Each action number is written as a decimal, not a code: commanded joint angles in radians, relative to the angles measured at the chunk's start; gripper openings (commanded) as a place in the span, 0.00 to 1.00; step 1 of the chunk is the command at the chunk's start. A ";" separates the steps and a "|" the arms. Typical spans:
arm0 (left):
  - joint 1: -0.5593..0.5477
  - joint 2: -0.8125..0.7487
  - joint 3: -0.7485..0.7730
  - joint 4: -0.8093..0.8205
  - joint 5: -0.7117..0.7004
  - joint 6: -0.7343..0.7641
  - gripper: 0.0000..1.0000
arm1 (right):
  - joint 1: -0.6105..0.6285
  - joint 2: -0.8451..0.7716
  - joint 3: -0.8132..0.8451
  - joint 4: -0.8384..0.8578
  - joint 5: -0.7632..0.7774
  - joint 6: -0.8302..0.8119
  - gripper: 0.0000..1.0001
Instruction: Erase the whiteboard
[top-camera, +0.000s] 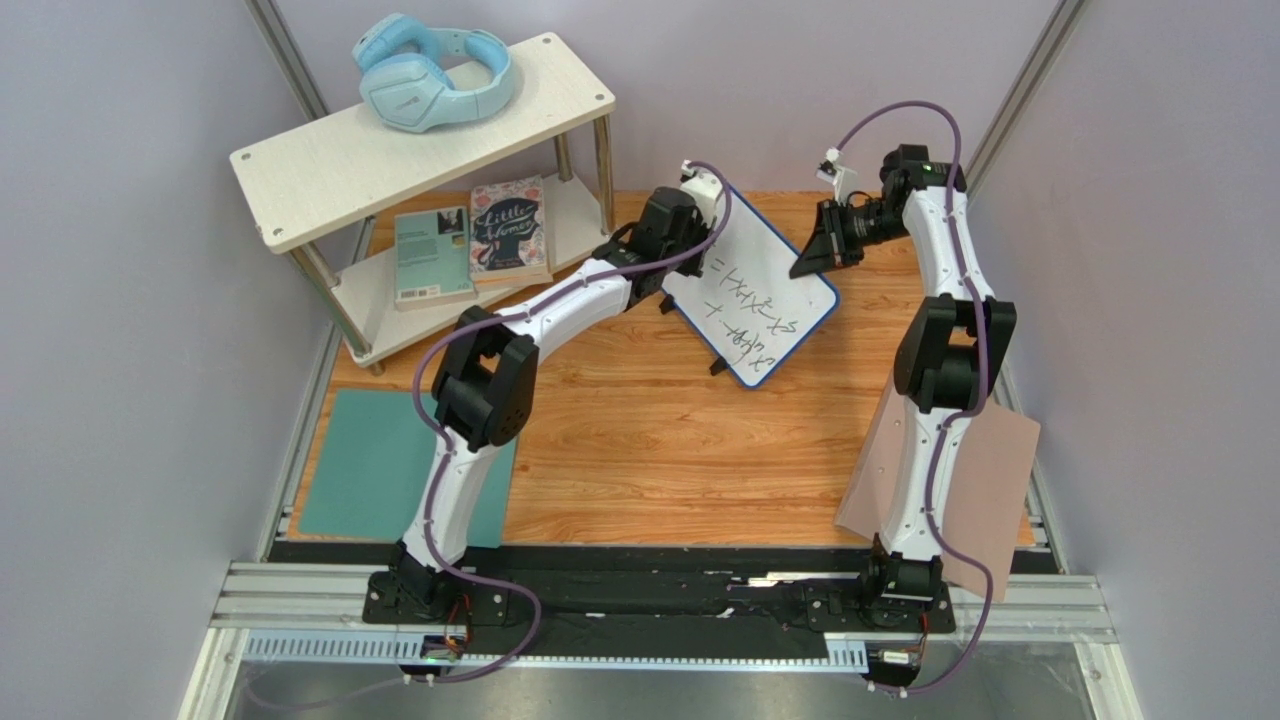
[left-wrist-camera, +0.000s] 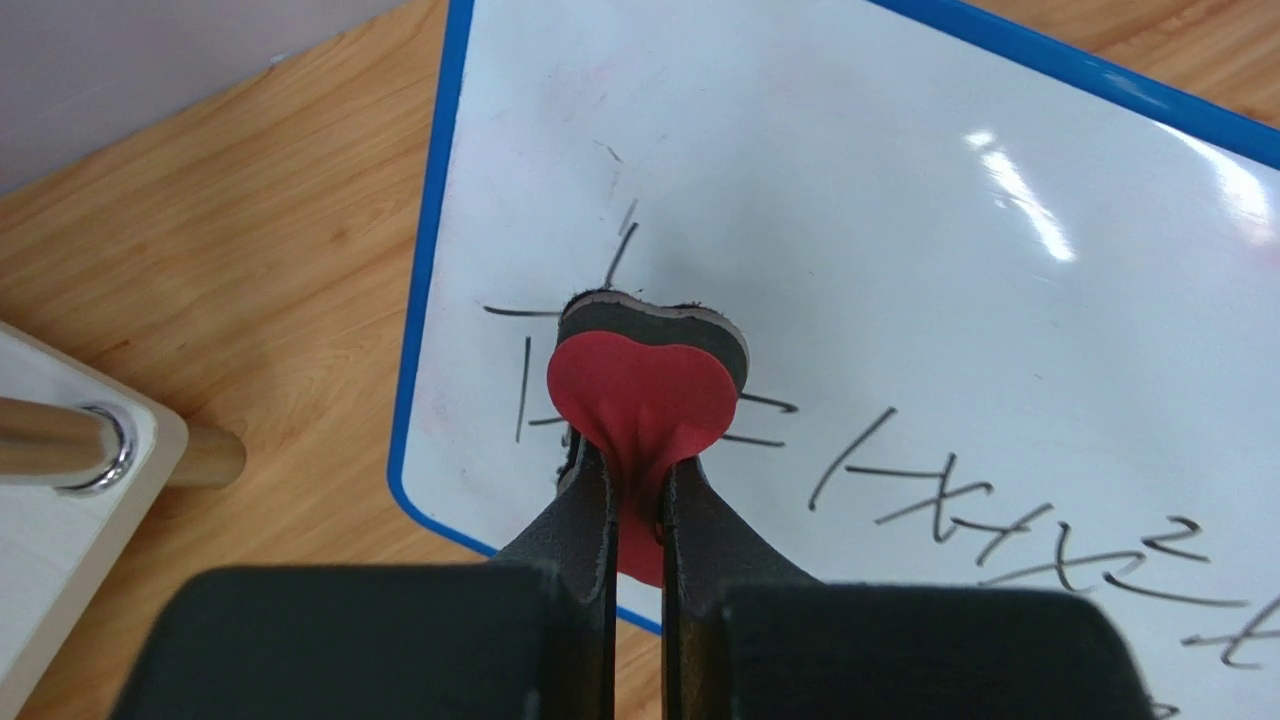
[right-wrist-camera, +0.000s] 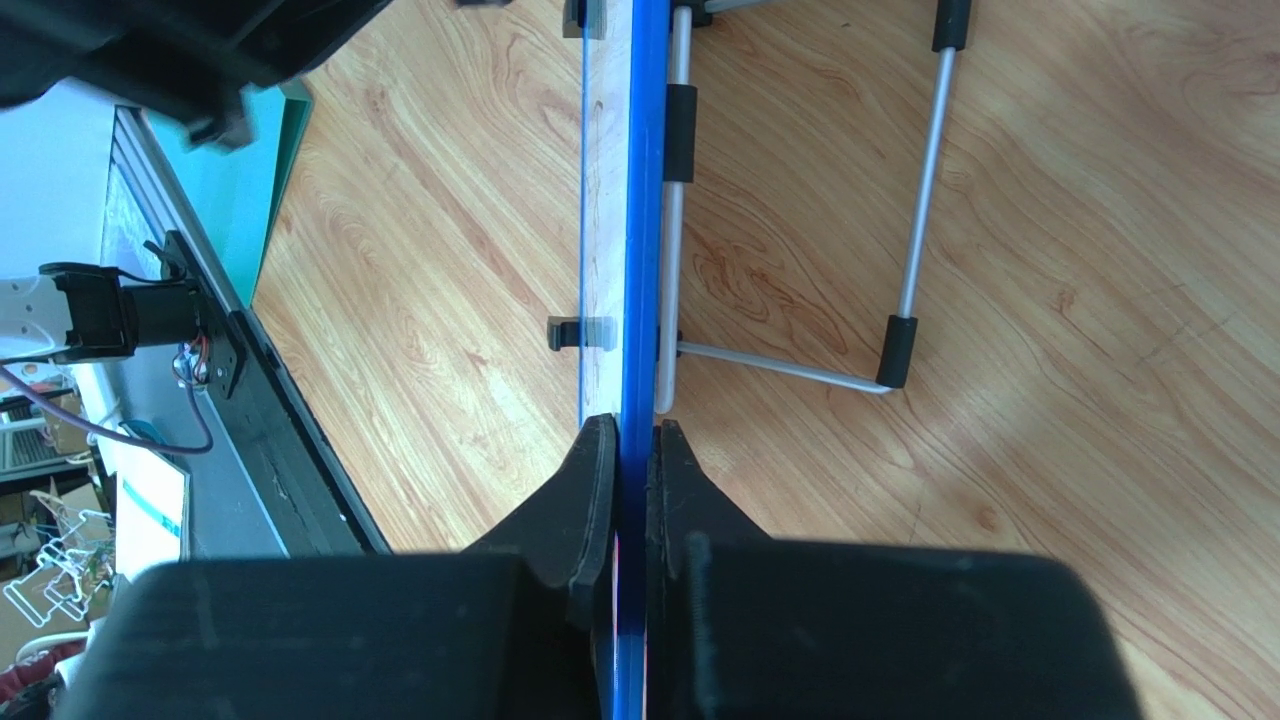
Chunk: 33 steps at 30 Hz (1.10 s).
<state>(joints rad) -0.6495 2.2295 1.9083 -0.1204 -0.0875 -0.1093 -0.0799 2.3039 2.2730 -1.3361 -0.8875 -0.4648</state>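
Note:
The whiteboard (top-camera: 762, 305) stands tilted on a wire stand at the back middle of the wooden table, blue-rimmed and covered in black scribbles. In the left wrist view the whiteboard (left-wrist-camera: 932, 225) fills much of the picture. My left gripper (left-wrist-camera: 639, 465) is shut on a red heart-shaped eraser (left-wrist-camera: 643, 393), whose dark felt face rests against the writing near the board's left edge. From above, the left gripper (top-camera: 676, 248) sits at the board's upper left corner. My right gripper (top-camera: 807, 258) is at the board's upper right edge. There the right gripper (right-wrist-camera: 633, 435) is shut on the blue rim of the whiteboard (right-wrist-camera: 643, 225).
The board's wire stand legs (right-wrist-camera: 917, 195) rest on the wood behind it. A two-tier shelf (top-camera: 316, 158) at the back left carries blue headphones (top-camera: 436, 75) and books (top-camera: 473, 233). A teal mat (top-camera: 376, 465) lies front left, a pinkish-tan sheet (top-camera: 995, 480) front right.

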 joint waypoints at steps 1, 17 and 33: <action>0.062 0.073 0.087 0.077 0.045 -0.084 0.00 | 0.034 -0.011 -0.036 -0.046 0.156 -0.156 0.00; -0.013 0.108 0.045 0.172 0.308 0.051 0.00 | 0.060 -0.075 -0.093 0.025 0.150 -0.113 0.00; -0.163 0.078 -0.011 0.098 0.391 -0.099 0.00 | 0.066 -0.054 -0.064 0.038 0.119 -0.071 0.00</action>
<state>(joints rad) -0.6712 2.3257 1.9362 0.0200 0.1810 -0.1535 -0.0757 2.2368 2.2055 -1.3418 -0.8272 -0.4484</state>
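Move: The left hand already holds the red eraser at the far-left part of the whiteboard. The marks to wipe are about 1 cm ahead, 2 cm right and 3 cm below; the board's middle is some 8 cm right, 2 cm back and 4 cm lower. The lower writing lies about 7 cm back, 7 cm right and 6 cm down. From the right hand, already gripping the board's edge, those marks are roughly 11 cm left, 1 cm ahead and 2 cm below. Drive the left gripper forward and down about 5 cm, bringing the eraser onto the far-left marks, then reverse and sweep it right and back across the whiteboard towards the right gripper, some 10 cm, rising slightly and turning about 15 degrees clockwise. Keep the eraser pinched; let the right gripper keep its hold on the board edge while easing back 1 to 2 cm. ##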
